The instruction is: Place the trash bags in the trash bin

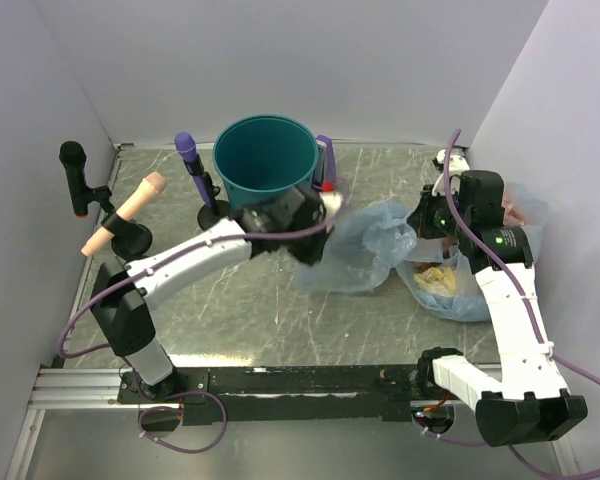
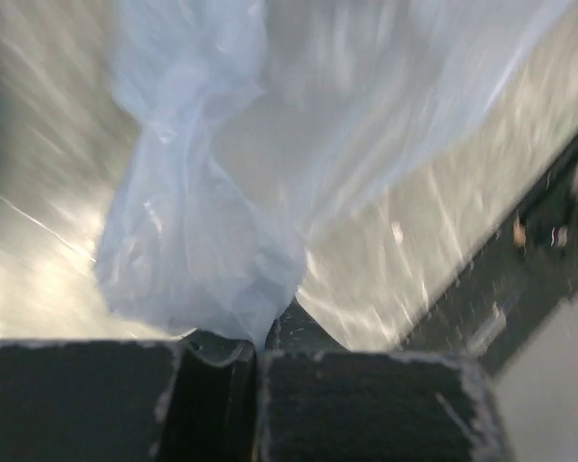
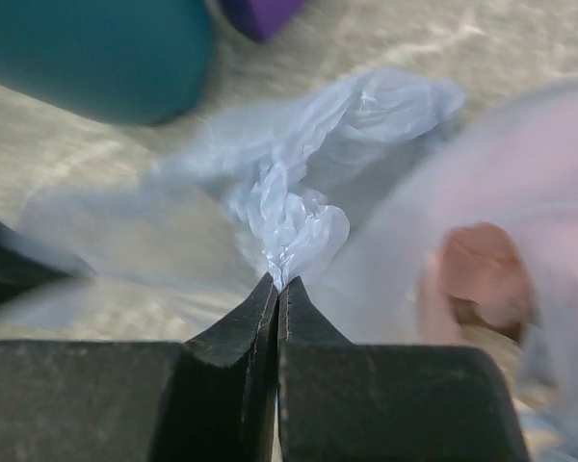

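Observation:
The trash bag (image 1: 365, 245) is a crinkly pale-blue film stretched well above the table between both arms. My left gripper (image 1: 315, 243) is shut on its left edge, right in front of the trash bin (image 1: 265, 160), a round teal bucket standing upright. In the left wrist view the bag (image 2: 202, 221) bunches into the closed tips of the left gripper (image 2: 260, 345). My right gripper (image 1: 427, 222) is shut on the bag's right end. The right wrist view shows crumpled film (image 3: 299, 197) pinched at the tips of the right gripper (image 3: 277, 285), with the bin (image 3: 96, 58) beyond.
A clear bag (image 1: 465, 285) stuffed with yellow and pink items lies under the right arm. A purple tool on a stand (image 1: 192, 170), a peach-handled tool (image 1: 130, 210) and a black microphone-like tool (image 1: 75, 175) stand at the left. Walls enclose three sides.

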`<state>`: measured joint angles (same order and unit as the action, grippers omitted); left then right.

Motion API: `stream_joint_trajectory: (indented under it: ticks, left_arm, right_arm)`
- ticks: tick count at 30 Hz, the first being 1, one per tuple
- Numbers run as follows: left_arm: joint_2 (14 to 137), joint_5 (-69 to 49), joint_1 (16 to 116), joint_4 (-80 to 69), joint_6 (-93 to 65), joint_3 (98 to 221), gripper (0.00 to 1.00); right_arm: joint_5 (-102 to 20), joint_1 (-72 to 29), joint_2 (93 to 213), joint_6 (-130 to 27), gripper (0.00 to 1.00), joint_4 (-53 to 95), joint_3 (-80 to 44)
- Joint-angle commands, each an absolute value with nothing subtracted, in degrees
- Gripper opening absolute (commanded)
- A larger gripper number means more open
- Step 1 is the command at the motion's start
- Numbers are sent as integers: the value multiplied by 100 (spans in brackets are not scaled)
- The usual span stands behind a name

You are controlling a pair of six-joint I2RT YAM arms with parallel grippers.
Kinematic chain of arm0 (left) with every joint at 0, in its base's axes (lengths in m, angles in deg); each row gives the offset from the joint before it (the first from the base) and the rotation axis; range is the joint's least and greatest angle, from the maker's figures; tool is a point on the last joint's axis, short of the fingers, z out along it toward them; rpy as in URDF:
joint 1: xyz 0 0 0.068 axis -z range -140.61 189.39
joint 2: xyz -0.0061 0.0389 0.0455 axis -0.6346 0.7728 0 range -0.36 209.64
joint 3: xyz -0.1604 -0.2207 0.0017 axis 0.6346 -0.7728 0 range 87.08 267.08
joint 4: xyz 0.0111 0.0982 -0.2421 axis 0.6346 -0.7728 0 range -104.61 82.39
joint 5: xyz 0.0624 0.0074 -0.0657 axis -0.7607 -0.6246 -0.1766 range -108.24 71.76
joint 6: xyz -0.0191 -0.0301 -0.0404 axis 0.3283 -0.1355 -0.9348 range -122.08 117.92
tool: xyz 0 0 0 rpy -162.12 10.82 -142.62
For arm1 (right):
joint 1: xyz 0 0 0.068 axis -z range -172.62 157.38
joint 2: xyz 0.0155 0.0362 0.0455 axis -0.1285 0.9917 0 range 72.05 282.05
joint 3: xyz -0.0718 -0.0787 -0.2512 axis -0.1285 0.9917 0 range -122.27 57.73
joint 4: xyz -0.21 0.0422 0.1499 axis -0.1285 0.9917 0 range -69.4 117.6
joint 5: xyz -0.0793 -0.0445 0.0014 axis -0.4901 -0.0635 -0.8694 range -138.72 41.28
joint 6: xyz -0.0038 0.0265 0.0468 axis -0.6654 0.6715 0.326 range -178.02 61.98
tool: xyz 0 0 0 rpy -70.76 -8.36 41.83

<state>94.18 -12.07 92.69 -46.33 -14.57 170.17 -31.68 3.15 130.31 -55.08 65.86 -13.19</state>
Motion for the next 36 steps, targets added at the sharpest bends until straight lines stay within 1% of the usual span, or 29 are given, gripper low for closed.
stream_joint_trajectory:
  ticks: [1,4,5,7,9,10,11,12,13,14,15,16,18,20,21,22,23,24,25,26,27,29,31,32,33,36]
  left_arm:
    - [9297,-1403,8766,-4294,-675,18293,1]
    - [9937,-1130,8282,-4338,-525,19558,1]
    - [10236,-1217,8168,-4399,-464,20206,1]
    - [10999,-1314,8000,-4574,-341,21717,1]
    - [11608,-1323,7938,-4428,70,23273,1]
    - [11584,-1367,7947,-4078,256,23533,1]
    - [11383,-1445,7973,-3396,371,23405,1]
    - [10955,-1516,8008,-2449,433,22986,1]
    - [10498,-1708,8104,-1457,573,22251,1]
    - [9963,-1971,8340,-80,809,21390,1]
    - [9583,-2069,8551,969,1247,20607,1]
    - [9388,-2140,8884,1875,1930,20252,1]
    - [9228,-2167,9473,2769,3205,20012,1]
    - [8992,-2202,9818,3026,3536,19399,1]
    - [8808,-2219,9845,2879,3414,18769,1]
    - [8580,-2211,9837,2399,3343,18006,1]
    - [8438,-2106,9758,1881,3230,17319,1]
    - [8359,-1958,9688,1032,3072,16669,1]
    - [8332,-1678,9652,23,3070,16305,1]
    - [8314,-1301,9608,-1075,3157,15945,1]
    - [8235,-958,9617,-1939,3350,15663,1]
    - [7947,-630,9756,-2875,3344,15258,1]
    - [7420,-410,9845,-3098,2932,15028,1]
    - [7226,-418,9871,-3090,2643,14984,1]
    - [7137,-453,9880,-3116,2396,15027,1]
    - [7136,-593,9880,-3388,1990,15378,1]
  right_arm:
    - [-3605,623,13076,-6311,0,6641,-1512]
    - [-3720,712,13733,-6444,0,6105,-2240]
    - [-3720,886,14023,-6418,0,5912,-2565]
    - [-3790,914,14541,-6365,0,5621,-3469]
    - [-3817,923,14999,-6365,0,5506,-4741]
    - [-3774,914,15149,-6365,0,5419,-5261]
    - [-3764,914,15185,-6365,0,5270,-5736]
    - [-3703,914,15108,-6365,0,4990,-6002]
    - [-3564,905,14837,-6347,0,4630,-6187]
    - [-3414,888,14538,-6373,0,4183,-6128]
    - [-3343,801,14170,-6522,0,3587,-5858]
    - [-3369,574,13792,-6741,0,3094,-5559]
    - [-3282,221,13237,-7442,0,2493,-5049]
    - [-3307,-43,12684,-8154,0,2517,-4050]
    - [-3342,-79,12368,-8427,0,2735,-3201]
    - [-3342,-79,12147,-8656,0,3137,-2287]
    - [-3282,-88,12023,-8981,0,3933,-1591]
    - [-3072,-79,11996,-9254,0,4742,-888]
    - [-2913,-62,11926,-9500,0,5541,-332]
    - [-2564,0,11699,-9729,0,6150,273]
    - [-2099,35,11409,-10044,0,6765,610]
    - [-1246,9,10541,-10232,0,7673,912]
    - [-840,-9,9749,-10388,0,8175,790]
    - [-898,-17,9476,-10199,0,8047,746]
    - [-1056,-17,9342,-10049,0,7898,667]
    - [-1277,-17,9551,-9671,0,7537,307]
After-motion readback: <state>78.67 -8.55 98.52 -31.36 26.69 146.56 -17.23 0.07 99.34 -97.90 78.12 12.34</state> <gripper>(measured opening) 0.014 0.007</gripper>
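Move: I still pinch the empty blue bag with both hands. Its middle sags about 10 cm to the right of my left hand and 6 cm ahead, and some 13 cm to the left of my right hand and level with it, below both. The trash bin stands about 23 cm ahead and 10 cm left of my left hand. The filled bag lies roughly 12 cm to the right of my right hand, 2 cm ahead and 20 cm below. With both fists shut on the bag's edge, I fling my hands forward and up together, the left rising some 40 cm and the right about 35, tipping my fingers steeply upward. Then I draw both back and whip them down over the table, ending slightly behind and below where my left began and well behind and below where my right did, turned inward a little. ##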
